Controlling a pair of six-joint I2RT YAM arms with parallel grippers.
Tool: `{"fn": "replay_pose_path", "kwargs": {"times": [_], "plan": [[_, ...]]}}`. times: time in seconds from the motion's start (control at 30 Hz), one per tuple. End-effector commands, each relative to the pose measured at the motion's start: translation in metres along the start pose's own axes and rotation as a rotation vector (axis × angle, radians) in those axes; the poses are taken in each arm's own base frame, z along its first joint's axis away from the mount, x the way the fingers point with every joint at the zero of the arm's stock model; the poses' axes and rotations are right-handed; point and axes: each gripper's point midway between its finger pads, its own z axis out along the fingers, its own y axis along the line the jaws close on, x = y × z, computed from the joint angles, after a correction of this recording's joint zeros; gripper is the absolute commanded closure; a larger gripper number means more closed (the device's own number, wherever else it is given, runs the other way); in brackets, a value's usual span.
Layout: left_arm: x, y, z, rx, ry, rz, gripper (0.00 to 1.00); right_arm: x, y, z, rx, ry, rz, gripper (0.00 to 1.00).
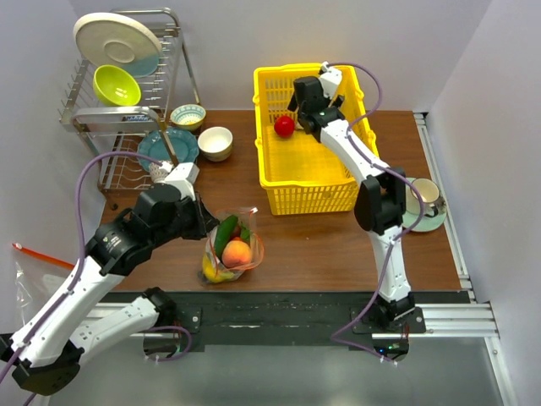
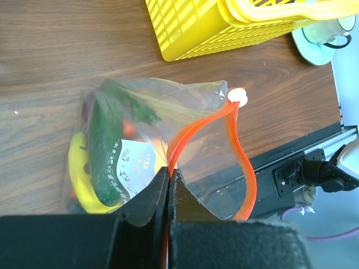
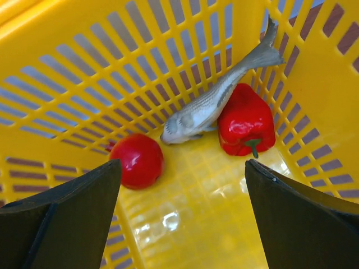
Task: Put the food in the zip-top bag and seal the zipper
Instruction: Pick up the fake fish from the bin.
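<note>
The zip-top bag (image 1: 230,245) stands on the table in front of the yellow basket. It holds a green cucumber (image 2: 104,151), a yellow banana (image 2: 77,174) and a peach (image 1: 237,252). My left gripper (image 2: 169,171) is shut on the bag's rim at the red-orange zipper (image 2: 242,162). The zipper loops open, and its white end piece (image 2: 238,96) is at the far corner. My right gripper (image 3: 182,165) hangs open inside the basket, empty. Below it lie a red pomegranate (image 3: 136,159), a red pepper (image 3: 245,124) and a grey fish-shaped piece (image 3: 216,101).
The yellow basket (image 1: 279,196) stands at the back centre. A dish rack (image 1: 127,93) with a plate and a green bowl is at the back left, with bowls (image 1: 215,142) and a teal plate (image 1: 161,145) beside it. A cup on a saucer (image 1: 423,199) sits at the right. Another flat clear bag (image 1: 34,262) lies at the far left.
</note>
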Motion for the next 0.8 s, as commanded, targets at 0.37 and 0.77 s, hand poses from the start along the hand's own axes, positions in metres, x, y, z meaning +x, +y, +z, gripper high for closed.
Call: {"fn": "replay_pose_path", "kwargs": {"times": [0.37, 0.77], "plan": [[-0.016, -0.007, 0.015, 0.011, -0.047, 0.049, 1.0, -0.016, -0.029, 0.079, 0.13, -0.177, 0.152, 0.08], [-0.02, -0.005, 0.022, -0.009, -0.06, 0.069, 1.0, -0.007, -0.028, 0.108, 0.104, -0.267, 0.174, 0.5]]}}
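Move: In the yellow bin, the middle of the fake fish lies about 9 cm ahead of the right hand, 4 cm to its right and 10 cm below. The red pepper is some 4 cm nearer the robot than the fish and 3 cm farther right; the red fruit, level with the pepper, sits about 4 cm left of the hand, both some 12 cm below. From the left hand the fish is roughly 48 cm ahead, 24 cm right and 14 cm lower. Reaching down and forward into the bin's far right corner, the open right hand sinks about 8 cm, steeply at first, while going 8 cm forward and 5 cm right. It swings some 10 degrees clockwise, bringing its fingers astride the fish's body, then starts closing them. The left hand keeps its pinch on the bag's rim and eases 2 cm forward. ##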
